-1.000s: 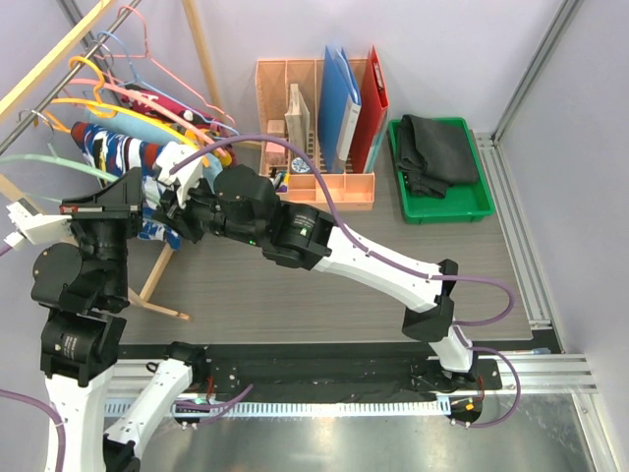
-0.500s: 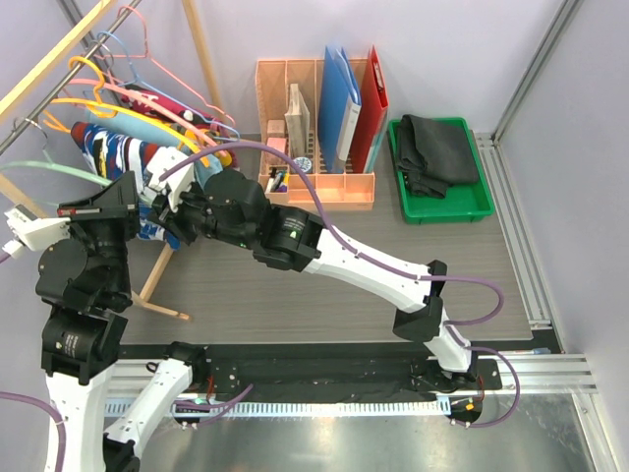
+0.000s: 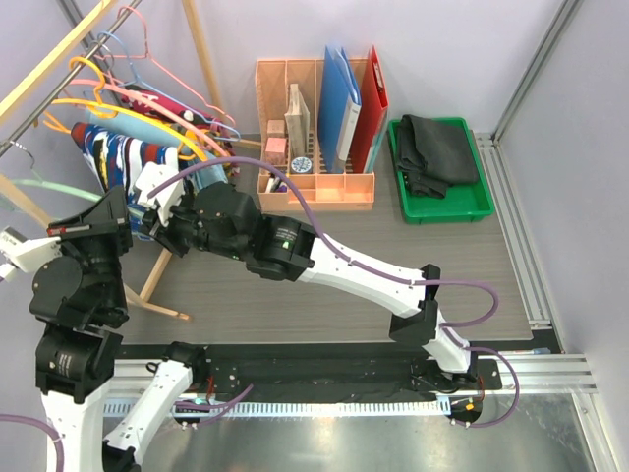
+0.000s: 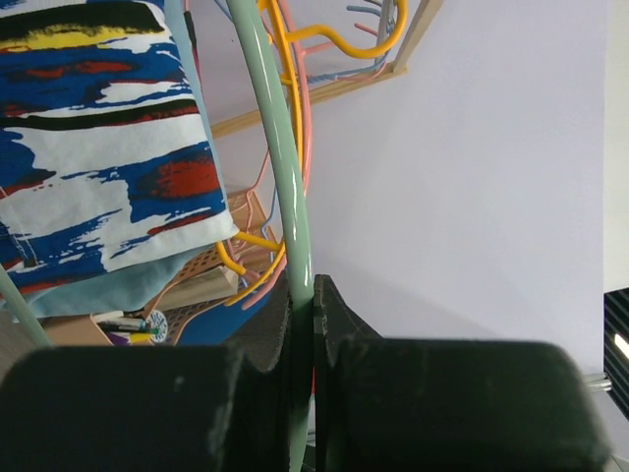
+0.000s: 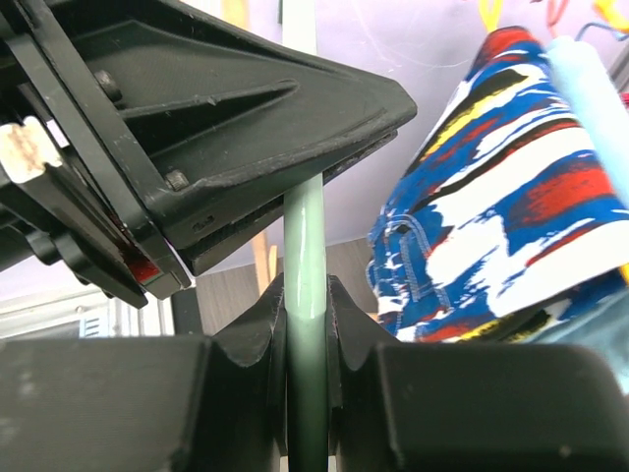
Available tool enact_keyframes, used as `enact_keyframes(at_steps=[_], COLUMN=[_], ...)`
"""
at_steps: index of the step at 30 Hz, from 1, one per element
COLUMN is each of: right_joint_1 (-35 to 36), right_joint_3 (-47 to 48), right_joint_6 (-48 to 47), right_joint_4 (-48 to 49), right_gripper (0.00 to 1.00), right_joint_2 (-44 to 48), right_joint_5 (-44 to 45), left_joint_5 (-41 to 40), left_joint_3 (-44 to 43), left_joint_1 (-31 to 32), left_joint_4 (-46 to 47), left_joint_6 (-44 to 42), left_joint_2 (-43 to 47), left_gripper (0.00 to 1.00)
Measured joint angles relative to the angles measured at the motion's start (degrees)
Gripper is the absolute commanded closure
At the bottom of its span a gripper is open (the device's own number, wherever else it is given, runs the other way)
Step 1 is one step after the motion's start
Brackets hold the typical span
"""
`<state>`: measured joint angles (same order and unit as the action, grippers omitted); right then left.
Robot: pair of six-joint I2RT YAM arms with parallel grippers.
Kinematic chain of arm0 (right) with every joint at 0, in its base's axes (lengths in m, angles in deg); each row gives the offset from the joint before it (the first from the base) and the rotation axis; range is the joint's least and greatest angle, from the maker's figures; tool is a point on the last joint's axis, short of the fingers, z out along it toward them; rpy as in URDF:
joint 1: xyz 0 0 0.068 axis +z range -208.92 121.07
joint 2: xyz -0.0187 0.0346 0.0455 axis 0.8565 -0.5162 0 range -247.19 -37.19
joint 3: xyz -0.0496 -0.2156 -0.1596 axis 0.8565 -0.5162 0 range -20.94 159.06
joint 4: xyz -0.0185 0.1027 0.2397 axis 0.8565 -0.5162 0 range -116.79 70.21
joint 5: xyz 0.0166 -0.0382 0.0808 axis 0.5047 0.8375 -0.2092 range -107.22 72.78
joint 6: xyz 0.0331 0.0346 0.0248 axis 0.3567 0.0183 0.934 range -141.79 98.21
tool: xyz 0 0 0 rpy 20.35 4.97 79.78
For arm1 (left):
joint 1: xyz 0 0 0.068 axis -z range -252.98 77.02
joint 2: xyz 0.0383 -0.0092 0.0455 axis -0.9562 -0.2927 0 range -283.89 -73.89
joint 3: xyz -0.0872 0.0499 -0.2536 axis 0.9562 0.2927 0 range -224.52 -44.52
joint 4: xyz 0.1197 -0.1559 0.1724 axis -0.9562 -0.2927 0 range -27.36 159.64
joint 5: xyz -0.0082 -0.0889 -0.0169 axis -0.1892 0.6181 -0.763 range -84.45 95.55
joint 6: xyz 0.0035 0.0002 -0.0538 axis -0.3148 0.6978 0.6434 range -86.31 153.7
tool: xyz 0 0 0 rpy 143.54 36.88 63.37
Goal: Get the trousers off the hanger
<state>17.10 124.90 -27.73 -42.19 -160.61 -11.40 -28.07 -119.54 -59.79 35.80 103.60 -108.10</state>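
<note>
A pale green hanger [image 4: 285,147] runs up between the fingers of my left gripper [image 4: 313,295], which is shut on it. My right gripper [image 5: 306,295] is shut on the same hanger's bar [image 5: 303,236], just below the left gripper's black body [image 5: 197,118]. From above, both grippers meet at the rack's near end, left gripper [image 3: 106,211] and right gripper [image 3: 157,218], with the green hanger [image 3: 54,187] bare beside them. Navy-white-red printed trousers [image 3: 123,157] hang on the rack with light blue trousers [image 3: 138,123] above them. Black trousers [image 3: 437,147] lie in a green bin [image 3: 482,202].
A wooden rack [image 3: 49,59] holds several coloured hangers [image 3: 118,88]; its foot [image 3: 162,305] rests on the table. An orange organiser [image 3: 314,187] with blue and red folders stands at the back. An aluminium rail [image 3: 516,246] edges the table on the right.
Both grippers have moved down and left toward the near side, sliding the green hanger along the rail. More of the printed trousers shows behind them.
</note>
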Motion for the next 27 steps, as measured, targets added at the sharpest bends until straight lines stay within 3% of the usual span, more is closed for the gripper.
enact_keyframes(at_steps=[3,5,9,11,18,21,27], right_joint_1=[0.6,0.9,1.6,1.6,1.6,1.5,1.5], right_joint_3=[-0.7,-1.3,-3.3,-4.9,-10.1,-12.0,-19.8], right_joint_6=[0.0,0.0,0.8,1.7,6.0,7.8,11.5], right_joint_4=[0.2,0.5,2.1,1.9,-0.1,-1.7,-5.5], right_gripper=[0.93,0.81,0.55,0.49,0.11,0.01,0.01], right_joint_2=[0.0,0.0,0.3,1.1,5.6,7.9,15.2], right_joint_5=[0.0,0.0,0.5,1.4,3.7,4.7,6.2], left_joint_5=[-0.5,-0.7,-2.4,-3.4,-3.7,-2.6,2.9], left_joint_3=[0.7,1.1,1.9,2.3,2.7,1.3,-2.6], left_joint_1=[0.0,0.0,-0.2,-0.2,-0.4,-0.4,-0.3], left_joint_4=[-1.0,-1.4,-2.5,-3.3,-6.4,-8.9,-14.3], left_joint_6=[0.4,0.4,0.2,-0.1,-2.7,-4.3,-7.3], left_joint_2=[1.8,2.6,4.2,5.7,10.5,10.9,11.1], left_gripper=[0.93,0.86,0.61,0.52,0.31,0.25,0.19])
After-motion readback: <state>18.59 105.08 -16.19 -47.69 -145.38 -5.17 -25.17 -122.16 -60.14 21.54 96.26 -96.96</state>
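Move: Ahead on the left is the stretch of rail that the green hanger's hook is over: roughly 6 cm ahead, 15 cm left and 10 cm above the left hand, and about 11 cm ahead, 20 cm left and 13 cm above the right. From the left hand, the patterned shorts hang 7 cm ahead, 1 cm right and 8 cm down, and the yellow hanger's bar runs about 14 cm ahead, 3 cm right and slightly higher. Easing the pinched green hanger down and back a centimetre or two, drifting left, both hands then open wide to leave it on the rail. The left keeps backing off, some 7 cm in all and slightly down; the right turns back and pulls right about 7 cm, away from the rail, rolling around 15 degrees. ##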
